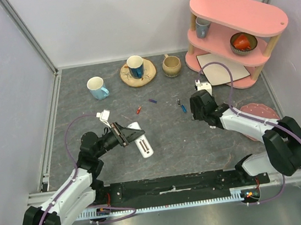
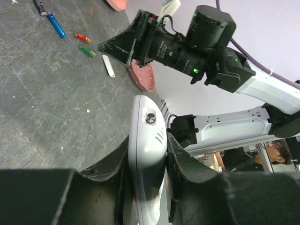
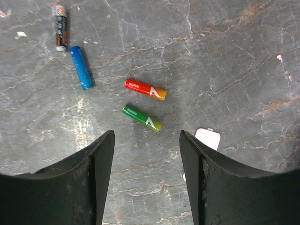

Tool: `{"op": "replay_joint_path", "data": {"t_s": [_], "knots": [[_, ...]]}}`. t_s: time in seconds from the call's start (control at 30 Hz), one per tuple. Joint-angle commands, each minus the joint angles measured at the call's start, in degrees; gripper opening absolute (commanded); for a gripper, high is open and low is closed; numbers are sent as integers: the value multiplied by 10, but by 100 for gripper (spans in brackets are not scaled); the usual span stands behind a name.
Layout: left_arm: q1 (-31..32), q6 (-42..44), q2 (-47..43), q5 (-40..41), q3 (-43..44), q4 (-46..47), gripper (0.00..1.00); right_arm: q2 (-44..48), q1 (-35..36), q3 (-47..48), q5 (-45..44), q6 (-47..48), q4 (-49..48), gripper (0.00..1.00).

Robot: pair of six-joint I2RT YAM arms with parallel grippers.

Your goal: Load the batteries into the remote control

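My left gripper is shut on the white remote control, pinching its broad faces and holding it off the table. My right gripper hangs open over the table with nothing between its fingers. Just past its fingertips lie a green battery and a red-orange battery. A blue battery and a dark grey one lie further left. In the top view, a red battery and a blue-purple battery lie between the two arms.
A small white cover plate lies beside the right finger. At the back stand a light blue mug, a blue cup on a wooden saucer, a tan mug and a pink two-tier shelf. A pink disc lies at right.
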State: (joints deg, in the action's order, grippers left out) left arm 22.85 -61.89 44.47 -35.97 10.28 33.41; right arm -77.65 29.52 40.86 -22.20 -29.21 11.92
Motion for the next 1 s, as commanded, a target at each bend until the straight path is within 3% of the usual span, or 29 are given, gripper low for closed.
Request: {"op": "replay_joint_path", "data": {"t_s": [0.0, 0.07, 0.27, 0.6, 0.73, 0.97], "knots": [[-3, 6, 19, -59, 35, 52, 2, -22, 1, 12, -23, -3, -13, 65], [-3, 2, 41, -101, 49, 66, 2, -25, 0, 7, -30, -3, -17, 65], [-3, -81, 88, -165, 29, 250, 2, -8, 1, -8, -19, 8, -43, 65], [-3, -147, 111, -159, 8, 393, 2, 2, -3, -8, -11, 35, -39, 67], [-3, -155, 115, -141, 0, 389, 2, -9, -3, -8, -9, 36, -39, 66], [-3, -91, 59, -104, 4, 231, 2, -52, -3, 0, 1, 36, -43, 62]]}}
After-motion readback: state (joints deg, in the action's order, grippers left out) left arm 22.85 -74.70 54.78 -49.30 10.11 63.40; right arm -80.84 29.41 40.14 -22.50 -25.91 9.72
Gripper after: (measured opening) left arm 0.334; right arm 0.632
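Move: The green battery lies almost under the open right hand: about 2 cm ahead, level sideways and some 5 cm below. Around it, the red battery is roughly 3 cm farther out, the blue battery about 7 cm ahead and 6 cm left of the hand, and the white cover 3 cm back and 6 cm right. From the left hand, which already holds the remote, the green battery is about 14 cm ahead, 27 cm right and 16 cm below. The left fingers keep their grip on the remote while that arm lifts it about 5 cm, peaking a little higher, and draws it some 3 cm back, away from the loose batteries. The wrist turns roughly 15 degrees clockwise and tips the fingertips up. The right hand, fingers staying open, sinks a bit over 1 cm towards the green battery, hovers, and dips again at the end without touching. ##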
